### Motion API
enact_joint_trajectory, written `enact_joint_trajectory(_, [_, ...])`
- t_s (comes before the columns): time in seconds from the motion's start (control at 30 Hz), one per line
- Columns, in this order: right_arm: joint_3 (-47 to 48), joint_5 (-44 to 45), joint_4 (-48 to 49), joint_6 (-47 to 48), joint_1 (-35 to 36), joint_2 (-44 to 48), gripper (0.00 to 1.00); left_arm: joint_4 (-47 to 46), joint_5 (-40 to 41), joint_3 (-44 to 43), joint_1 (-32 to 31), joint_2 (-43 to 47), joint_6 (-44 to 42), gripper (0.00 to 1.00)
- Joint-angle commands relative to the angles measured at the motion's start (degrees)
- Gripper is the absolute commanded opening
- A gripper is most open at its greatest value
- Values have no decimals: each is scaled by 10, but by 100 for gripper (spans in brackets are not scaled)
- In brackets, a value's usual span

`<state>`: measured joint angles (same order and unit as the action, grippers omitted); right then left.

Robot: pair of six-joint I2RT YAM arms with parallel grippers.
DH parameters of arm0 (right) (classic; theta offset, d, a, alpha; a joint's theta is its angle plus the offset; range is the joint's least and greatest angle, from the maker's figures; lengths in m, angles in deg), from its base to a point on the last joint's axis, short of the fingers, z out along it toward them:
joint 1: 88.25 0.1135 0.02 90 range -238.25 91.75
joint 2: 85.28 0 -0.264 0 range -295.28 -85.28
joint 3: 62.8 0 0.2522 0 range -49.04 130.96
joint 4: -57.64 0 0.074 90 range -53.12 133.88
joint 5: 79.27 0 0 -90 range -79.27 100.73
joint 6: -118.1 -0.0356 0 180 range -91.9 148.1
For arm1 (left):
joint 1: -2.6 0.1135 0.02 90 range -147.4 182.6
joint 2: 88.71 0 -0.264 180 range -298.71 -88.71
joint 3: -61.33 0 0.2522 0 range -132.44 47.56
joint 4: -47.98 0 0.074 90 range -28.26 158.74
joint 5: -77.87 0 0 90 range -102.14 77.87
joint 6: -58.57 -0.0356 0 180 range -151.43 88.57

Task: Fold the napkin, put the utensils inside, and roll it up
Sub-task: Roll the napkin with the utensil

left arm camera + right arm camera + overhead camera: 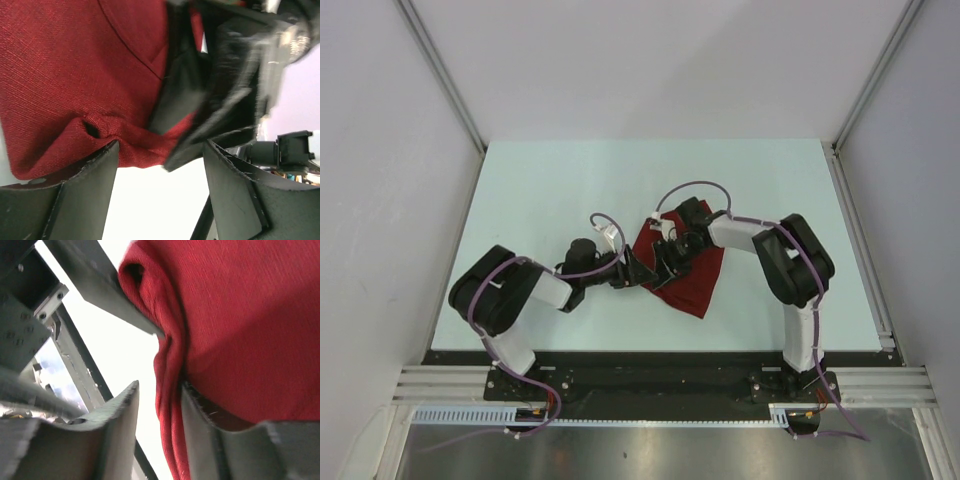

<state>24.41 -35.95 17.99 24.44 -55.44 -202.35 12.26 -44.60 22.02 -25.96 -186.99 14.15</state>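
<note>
The dark red napkin point(697, 278) lies folded on the pale table point(560, 190), bunched along its left edge. My left gripper point(637, 272) sits at that edge, open, and the cloth point(75, 75) ends just beyond its fingertips point(112, 150). From the other side my right gripper point(670, 262) meets it, its black fingers point(220, 80) crossing the left wrist view. In the right wrist view the right gripper point(160, 386) is open. The rolled cloth edge point(170, 370) hangs against one finger, with a gap to the other. No utensils are in view.
Grey walls and metal rails point(860, 230) frame the table on the left, right and back. Both arm bases stand on the black strip point(650, 370) at the near edge. The two grippers are almost touching each other over the napkin's left edge.
</note>
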Motion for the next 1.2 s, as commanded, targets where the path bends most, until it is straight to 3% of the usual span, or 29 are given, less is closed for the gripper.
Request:
enact_joint_trajectory(0.0, [-67,55,1,-6,-22,74,48,6,65,-2,3,-20,-5,73])
enact_joint_trajectory(0.3, [-207,94,52,-17,-43,242,55,-6,64,-4,3,-31,7,73])
enact_joint_trajectory(0.57, [-282,263,139,-25,32,376,60,-6,59,-3,3,-30,14,72])
enact_joint_trajectory(0.63, [-289,314,156,-13,51,387,67,-6,59,-1,3,-26,14,72])
enact_joint_trajectory(0.93, [-289,444,175,23,131,340,67,12,64,-3,3,-14,6,72])
enact_joint_trajectory(1.17, [-288,483,180,23,170,310,66,21,63,-3,3,-6,6,72])
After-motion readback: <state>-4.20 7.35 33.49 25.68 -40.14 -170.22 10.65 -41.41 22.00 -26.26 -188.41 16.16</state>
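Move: Some 6 cm to the right hand's right, 5 cm nearer the base and 2 cm below lies the stretch of the napkin's rolled near edge that it goes for. The napkin's near-right corner is about 10 cm right and 8 cm back, its left corner roughly 7 cm left and 3 cm back. From the left hand, that stretch of edge is about 10 cm right, 7 cm back and 4 cm lower. Leaving the left part of the napkin's rolled edge, the right hand sweeps about 7 cm right and 4 cm back while rising, then eases a little left and forward and sinks about 3 cm towards the edge near the near-right corner. Its fingers open wider and turn some 40 degrees clockwise, pointing more steeply down, to straddle the edge without closing. ##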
